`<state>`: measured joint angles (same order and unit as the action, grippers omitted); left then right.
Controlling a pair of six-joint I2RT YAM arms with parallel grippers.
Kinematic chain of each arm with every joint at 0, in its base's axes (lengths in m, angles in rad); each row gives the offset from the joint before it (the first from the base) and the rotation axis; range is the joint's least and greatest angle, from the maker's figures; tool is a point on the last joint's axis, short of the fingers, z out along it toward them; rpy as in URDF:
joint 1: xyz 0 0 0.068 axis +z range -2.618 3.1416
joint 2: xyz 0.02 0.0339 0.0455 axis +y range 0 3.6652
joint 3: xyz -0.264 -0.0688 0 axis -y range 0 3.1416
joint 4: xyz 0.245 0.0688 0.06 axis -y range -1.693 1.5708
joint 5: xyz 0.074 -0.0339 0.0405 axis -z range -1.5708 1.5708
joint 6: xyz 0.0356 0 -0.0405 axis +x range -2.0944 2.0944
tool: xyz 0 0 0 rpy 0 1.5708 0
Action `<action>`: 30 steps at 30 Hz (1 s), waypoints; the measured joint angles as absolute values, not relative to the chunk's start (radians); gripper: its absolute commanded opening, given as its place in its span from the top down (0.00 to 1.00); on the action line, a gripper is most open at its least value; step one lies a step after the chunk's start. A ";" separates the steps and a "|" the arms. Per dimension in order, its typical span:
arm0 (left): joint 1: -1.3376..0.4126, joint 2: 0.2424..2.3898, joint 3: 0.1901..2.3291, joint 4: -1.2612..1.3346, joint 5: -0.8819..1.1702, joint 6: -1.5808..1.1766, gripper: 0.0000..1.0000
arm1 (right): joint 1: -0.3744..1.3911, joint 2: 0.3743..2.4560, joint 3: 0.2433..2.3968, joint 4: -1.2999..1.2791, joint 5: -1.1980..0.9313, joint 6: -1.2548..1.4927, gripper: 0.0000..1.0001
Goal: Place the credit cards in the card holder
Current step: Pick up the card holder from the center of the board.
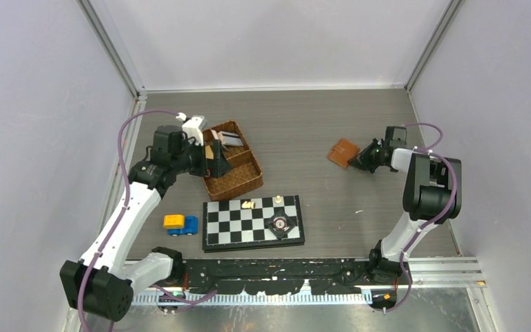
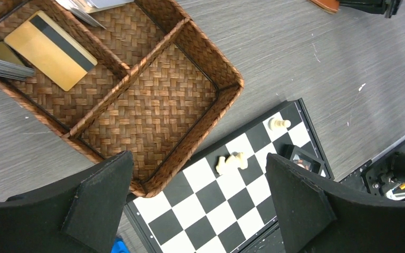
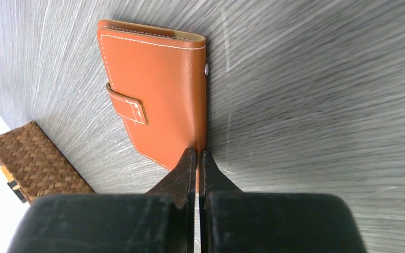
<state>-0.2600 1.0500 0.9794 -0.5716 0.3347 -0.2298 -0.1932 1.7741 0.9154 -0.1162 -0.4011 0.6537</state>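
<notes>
The card holder (image 1: 343, 152) is a closed tan-brown leather wallet (image 3: 158, 89) with a snap strap, lying flat on the table at the right. My right gripper (image 3: 196, 155) is shut, its tips pinched on the wallet's near right corner (image 1: 357, 160). The credit cards lie in the wicker basket (image 1: 245, 181): pale grey ones (image 1: 231, 138) at the back, a grey stack (image 2: 2, 66) and a gold card with a black stripe (image 2: 50, 50). My left gripper (image 2: 200, 205) hangs open above the basket's left side, holding nothing.
A chessboard (image 1: 252, 221) lies in front of the basket, with pale chess pieces (image 2: 231, 162) and a small black box (image 1: 278, 225) on it. A blue and yellow toy (image 1: 180, 224) sits left of the board. Walls enclose the table.
</notes>
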 measured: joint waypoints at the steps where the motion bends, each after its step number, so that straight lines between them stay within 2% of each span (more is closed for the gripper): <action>1: -0.261 1.054 0.979 -0.571 0.341 -0.232 0.00 | -0.188 1.774 0.913 -0.112 -0.410 0.654 1.00; 9: -0.302 1.069 0.979 -0.503 0.396 -0.321 0.00 | -0.033 1.707 0.845 -0.065 -0.486 0.714 1.00; 16: -0.449 1.110 0.950 -0.305 0.421 -0.478 0.00 | 0.115 1.571 0.751 0.121 -0.541 0.857 1.00; 22: -0.525 1.224 0.913 -0.160 0.449 -0.612 0.00 | 0.150 1.478 0.690 0.296 -0.566 0.955 0.99; 30: -0.529 1.245 0.894 0.012 0.477 -0.753 0.00 | 0.186 1.366 0.637 0.540 -0.656 1.028 0.99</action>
<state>-0.5293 1.2446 0.8936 0.0124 0.4770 -0.7532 0.1856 1.3659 0.6373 0.5404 -0.6559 1.0283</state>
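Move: The right fingers are already shut on the near corner of the card holder lying on the table; its middle is about 4 cm ahead and 3 cm left. The left gripper is some 44 cm to the right hand's left, 10 cm back and 19 cm higher; the basket is roughly 42 cm left, 1 cm ahead and 2 cm up. From the left hand, the card holder is about 13 cm ahead, 41 cm right and 20 cm below. Right hand carries the pinched card holder 18 cm left, then up, towards the open left gripper coming right. ##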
